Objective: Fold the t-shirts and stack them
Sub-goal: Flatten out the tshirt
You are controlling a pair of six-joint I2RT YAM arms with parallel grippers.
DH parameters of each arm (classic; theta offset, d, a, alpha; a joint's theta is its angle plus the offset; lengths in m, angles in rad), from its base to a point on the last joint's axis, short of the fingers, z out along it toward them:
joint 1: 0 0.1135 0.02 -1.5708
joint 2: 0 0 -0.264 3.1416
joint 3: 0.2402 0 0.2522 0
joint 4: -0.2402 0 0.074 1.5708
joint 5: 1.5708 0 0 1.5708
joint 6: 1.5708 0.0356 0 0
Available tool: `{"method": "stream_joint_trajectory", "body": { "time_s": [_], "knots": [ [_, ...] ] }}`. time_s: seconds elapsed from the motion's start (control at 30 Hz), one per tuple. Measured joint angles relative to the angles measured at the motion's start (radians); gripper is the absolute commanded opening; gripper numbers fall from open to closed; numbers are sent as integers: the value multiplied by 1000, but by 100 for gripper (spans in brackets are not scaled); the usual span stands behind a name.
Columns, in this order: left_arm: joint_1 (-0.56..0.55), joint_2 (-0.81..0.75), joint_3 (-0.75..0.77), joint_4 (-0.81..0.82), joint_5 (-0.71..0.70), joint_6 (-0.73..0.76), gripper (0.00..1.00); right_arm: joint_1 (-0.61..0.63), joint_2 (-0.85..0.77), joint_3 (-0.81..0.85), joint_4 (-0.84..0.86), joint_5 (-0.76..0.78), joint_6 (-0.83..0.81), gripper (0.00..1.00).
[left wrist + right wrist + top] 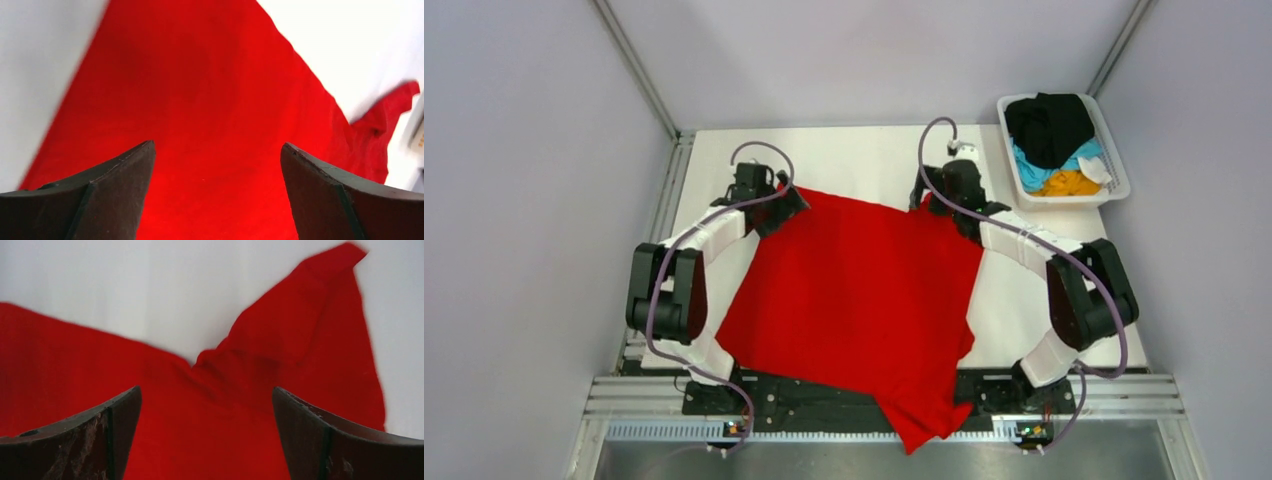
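A bright red t-shirt (854, 300) lies spread flat across the table, its lower corner hanging over the near edge. My left gripper (781, 205) is at the shirt's far left corner. In the left wrist view the left gripper (217, 145) is open just above the red cloth (200, 90), holding nothing. My right gripper (956, 203) is at the far right corner. In the right wrist view the right gripper (206, 388) is open over the red cloth (75, 365), beside a rumpled sleeve (310, 330). Black (1049, 125), light blue (1032, 172) and orange-yellow (1069, 184) t-shirts lie in the basket.
A white plastic basket (1072, 201) stands at the table's far right corner. Bare white table (864, 160) shows beyond the red shirt and along its right side. Grey walls close in on the left, back and right. A metal rail runs along the near edge.
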Motion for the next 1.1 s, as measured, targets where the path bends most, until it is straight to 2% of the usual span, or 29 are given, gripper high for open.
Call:
{"method": "stream_joint_trajectory", "body": {
  "time_s": [0.13,0.27,0.5,0.73,0.83,0.9,1.03,1.1],
  "knots": [
    [-28,58,0,26,51,14,99,0,78,-43,-3,-118,56,99],
    [-23,98,-9,24,34,26,99,-2,234,25,-8,-130,64,98],
    [-6,122,-13,31,3,31,99,-33,510,372,3,-97,64,95],
    [-6,122,-7,16,-60,32,99,-40,761,810,-68,-116,-55,94],
    [-6,117,-6,-1,-101,33,99,-39,770,908,-135,-155,-144,95],
    [-5,106,-6,-31,-130,33,99,-36,735,909,-158,-165,-216,96],
    [0,64,-6,-80,-159,34,99,-32,556,747,-211,-151,-343,97],
    [2,34,-8,-93,-163,34,99,-32,433,632,-247,-111,-345,96]
  ]
}}
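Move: Above the shirt's far right part, the right hand has the bunched far sleeve about 9 cm ahead, 8 cm to its right and 11 cm below; the crease at its root is some 4 cm ahead and 2 cm left. The clothes basket stands roughly 33 cm right and 11 cm ahead. From the left hand, the shirt's far left corner lies about 9 cm ahead, practically in line and 5 cm lower. Sinking some 10 cm onto the cloth with open fingers, the right hand then sweeps forward about 17 cm and a little left, pushing the bunched sleeve outward, before lifting and drawing back about 7 cm. Meanwhile the open left hand lowers 5 cm onto the far left part, stays almost still pressing there, then drifts left a few centimetres and starts rising. ##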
